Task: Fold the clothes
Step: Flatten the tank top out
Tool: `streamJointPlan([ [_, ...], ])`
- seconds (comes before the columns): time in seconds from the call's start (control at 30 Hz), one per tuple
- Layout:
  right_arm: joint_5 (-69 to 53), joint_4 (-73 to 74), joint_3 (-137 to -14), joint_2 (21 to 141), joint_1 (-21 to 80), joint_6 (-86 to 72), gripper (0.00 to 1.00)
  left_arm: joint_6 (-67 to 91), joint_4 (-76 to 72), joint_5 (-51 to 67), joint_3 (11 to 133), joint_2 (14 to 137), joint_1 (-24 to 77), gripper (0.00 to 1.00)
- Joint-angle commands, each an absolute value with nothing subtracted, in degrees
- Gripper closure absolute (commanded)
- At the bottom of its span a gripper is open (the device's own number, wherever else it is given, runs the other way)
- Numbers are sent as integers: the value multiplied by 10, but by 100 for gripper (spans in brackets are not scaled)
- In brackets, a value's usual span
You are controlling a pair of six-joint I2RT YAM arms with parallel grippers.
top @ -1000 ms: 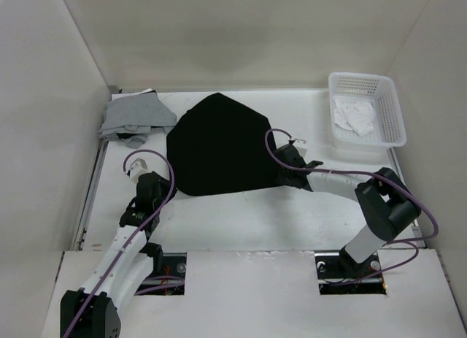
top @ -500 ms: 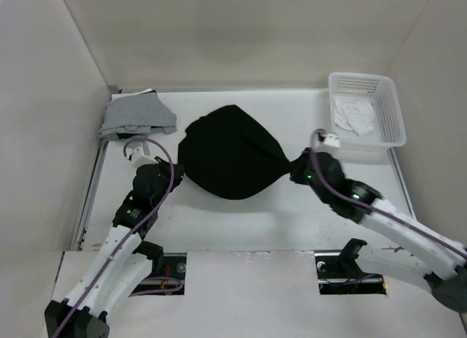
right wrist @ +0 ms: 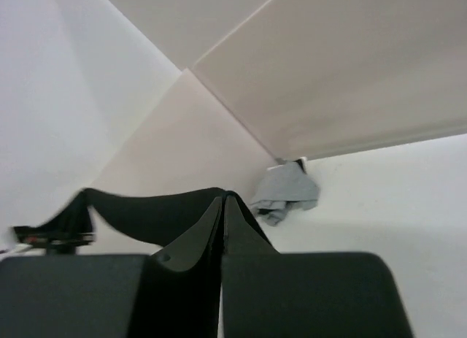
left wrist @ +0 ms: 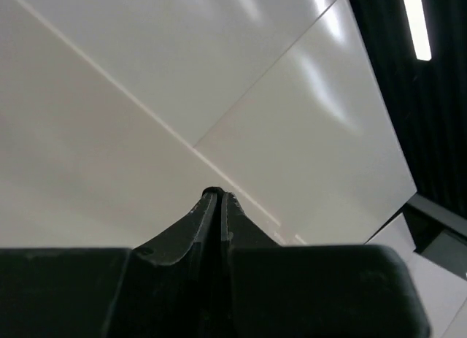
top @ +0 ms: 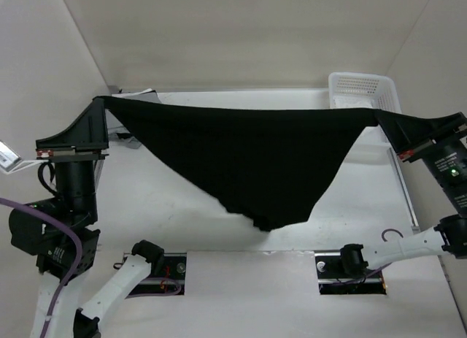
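A plain black garment (top: 248, 155) of the clothes hangs in the air above the table, stretched wide and sagging to a point near the front. My left gripper (top: 100, 101) is shut on its left corner, raised high at the far left. My right gripper (top: 381, 117) is shut on its right corner, raised at the far right. In the right wrist view the shut fingers (right wrist: 223, 197) pinch the black cloth (right wrist: 146, 210), which runs off to the left. The left wrist view shows only shut fingers (left wrist: 216, 194) against the walls. A grey garment (right wrist: 287, 194) lies crumpled in the table's far left corner.
A white basket (top: 361, 81) stands at the back right, partly behind the stretched cloth. White walls enclose the table on three sides. Both arm bases sit at the near edge, with purple cables looping beside them.
The right gripper closed on the black garment. Both arms then rose and spread apart, lifting the garment off the table and pulling it out wide.
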State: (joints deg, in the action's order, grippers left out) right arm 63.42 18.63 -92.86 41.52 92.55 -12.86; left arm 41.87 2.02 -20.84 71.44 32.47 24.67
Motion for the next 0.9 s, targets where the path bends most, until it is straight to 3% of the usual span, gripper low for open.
streamJointPlan([
  [0.0,705,36,-919,466,934,100,100,381,8,-232,733,371,247,96],
  [0.13,661,-33,-910,485,867,172,100,366,-8,-246,722,419,232,96],
  [0.27,576,65,-876,537,745,66,100,384,-20,-257,655,463,231,96],
  [0.37,395,215,-848,588,595,-134,100,402,-43,-260,588,489,211,96],
  [0.47,206,162,-781,615,414,-214,100,439,-57,-237,565,540,166,96],
  [0.53,142,132,-780,658,350,-240,100,461,-80,-215,572,597,132,96],
  [0.67,56,132,-896,795,251,-267,100,486,-96,-164,676,743,89,97],
  [0.87,32,252,-1225,957,203,-247,100,462,-48,-129,900,860,59,98],
])
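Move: Over the far middle of the table, the bare spot where the tank top is to go lies about 33 cm ahead of the left hand, 22 cm to its right and 58 cm below; from the right hand it is some 35 cm ahead, 24 cm to the left and 57 cm below. The grey clothes lie 38 cm ahead of the left hand, 17 cm to its left and 56 cm down. The white basket stands 41 cm ahead of the right hand, 24 cm to its right and 53 cm down. Swinging the tank top out by its two corners, both hands sweep some 34 cm forward and down towards the far part of the table, dropping over 20 cm before lifting about 3 cm at the end. The right hand also closes in about 8 cm to its left. Fingers keep their pinch; the left wrist tips about 40 degrees down, the right rolls its left side down and tips a little. ##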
